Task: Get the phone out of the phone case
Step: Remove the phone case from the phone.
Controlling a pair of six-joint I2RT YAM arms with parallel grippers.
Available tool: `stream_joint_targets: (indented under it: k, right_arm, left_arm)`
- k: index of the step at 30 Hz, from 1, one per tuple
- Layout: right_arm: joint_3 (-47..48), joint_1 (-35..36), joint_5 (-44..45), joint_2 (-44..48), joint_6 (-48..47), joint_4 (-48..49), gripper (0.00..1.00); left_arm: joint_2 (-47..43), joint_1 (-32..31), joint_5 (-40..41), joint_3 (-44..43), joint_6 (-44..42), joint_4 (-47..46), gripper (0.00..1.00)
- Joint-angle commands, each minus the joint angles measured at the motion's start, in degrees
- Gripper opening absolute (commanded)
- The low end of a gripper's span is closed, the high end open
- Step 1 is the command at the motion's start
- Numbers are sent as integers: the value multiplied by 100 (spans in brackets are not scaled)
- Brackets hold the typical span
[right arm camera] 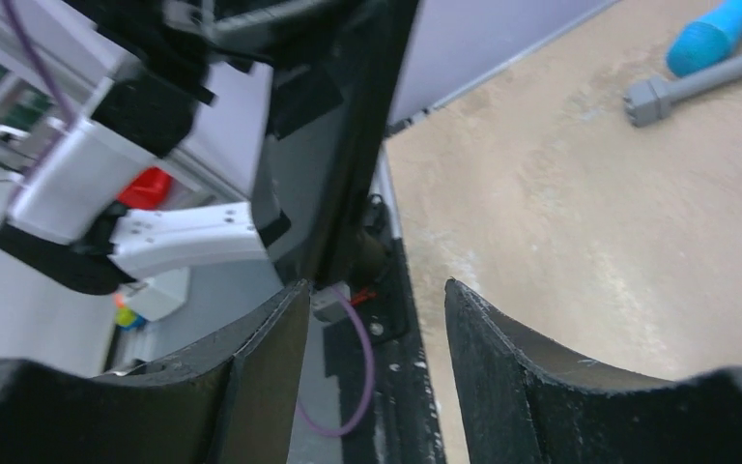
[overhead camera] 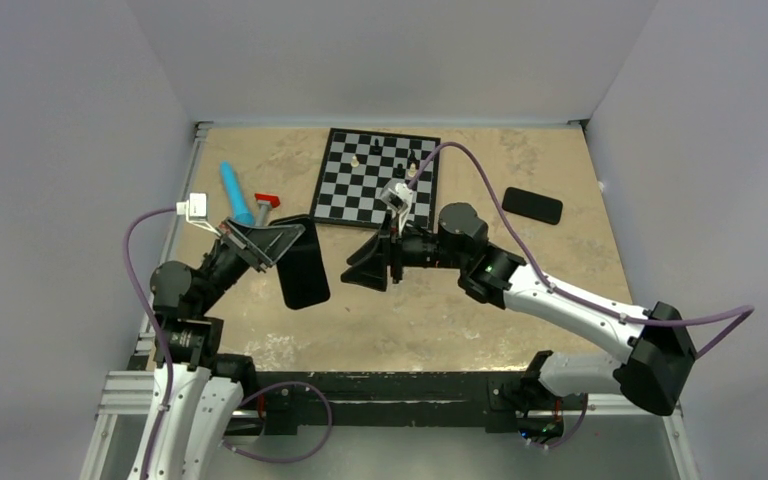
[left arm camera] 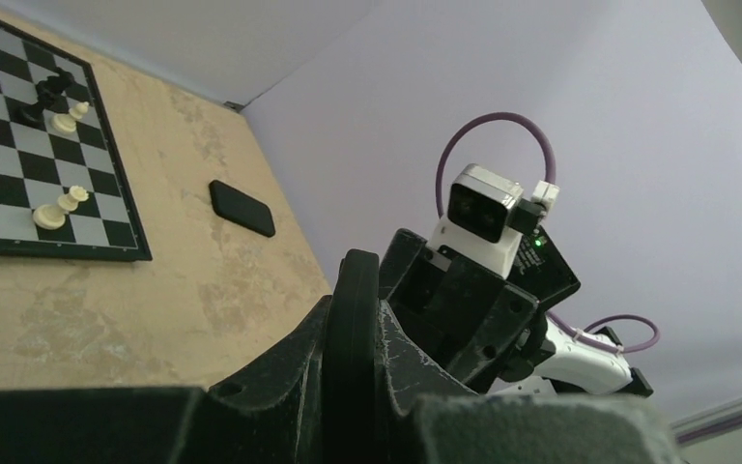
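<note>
My left gripper [overhead camera: 285, 242] is shut on a flat black phone case [overhead camera: 303, 266] and holds it tilted above the table, left of centre. In the left wrist view the case's rounded edge [left arm camera: 353, 319] sits pinched between the jaws of the left gripper [left arm camera: 353, 333]. I cannot tell whether the phone is inside. My right gripper [overhead camera: 365, 266] is open and empty, just right of the case and facing it. In the right wrist view the case [right arm camera: 357, 145] stands edge-on beyond the right gripper [right arm camera: 377, 304]. A second flat black slab [overhead camera: 532, 205] lies at the back right.
A chessboard [overhead camera: 332, 190] with several pieces lies at the back centre. A blue cylinder [overhead camera: 235, 192] and a grey tool with a red head [overhead camera: 265, 205] lie at the back left. Walls enclose the table on three sides.
</note>
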State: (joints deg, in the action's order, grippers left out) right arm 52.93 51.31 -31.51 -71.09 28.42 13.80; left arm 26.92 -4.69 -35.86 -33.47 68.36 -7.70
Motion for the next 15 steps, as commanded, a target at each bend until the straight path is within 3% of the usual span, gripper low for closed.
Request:
stream_joint_targets:
  k: [1,5,8,15]
  right_arm:
    - [-264,-84,-798,-87,1530,1667,54]
    - [-396,-199,-973,-477,2627,3011,40]
    - [-386,-139,-1073,-761,3066,3629,37]
    - [-397,89,-841,-872,2989,3614,37]
  left_arm:
    - [-266,-23,629,51,226,404,0]
    - [-213,-23,718,51,358,362,0]
    - [-134,-24,721,29,400,254,0]
    - [-16,-24,721,126,533,-47,0]
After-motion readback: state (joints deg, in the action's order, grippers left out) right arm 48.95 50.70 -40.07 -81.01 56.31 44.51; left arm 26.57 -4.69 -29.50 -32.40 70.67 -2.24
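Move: The left hand grips the phone in its case by the near-left part of its far end; the middle of the phone lies about 5 cm back, 2 cm right and a little below that hand. From the right hand, empty and half open, the phone's middle is some 7 cm left, 1 cm ahead and 2 cm higher. The chess board lies about 20 cm ahead of the right hand, 3 cm right and 27 cm below; the hammer is roughly 7 cm ahead of the left hand, 16 cm left and 32 cm lower. The right hand first rises about 2 cm and draws back slightly, then reaches some 2.5 cm left towards the right edge of the phone in its case, tipping its fingers up, rolling and turning counter-clockwise, some 25 degrees in all, while they close part way and come close to that edge. Meanwhile the left hand keeps its hold and brings the phone down about 2 cm, a little forward and left, its fingers dipping slightly, so that phone and fingertips meet nearer in height. ##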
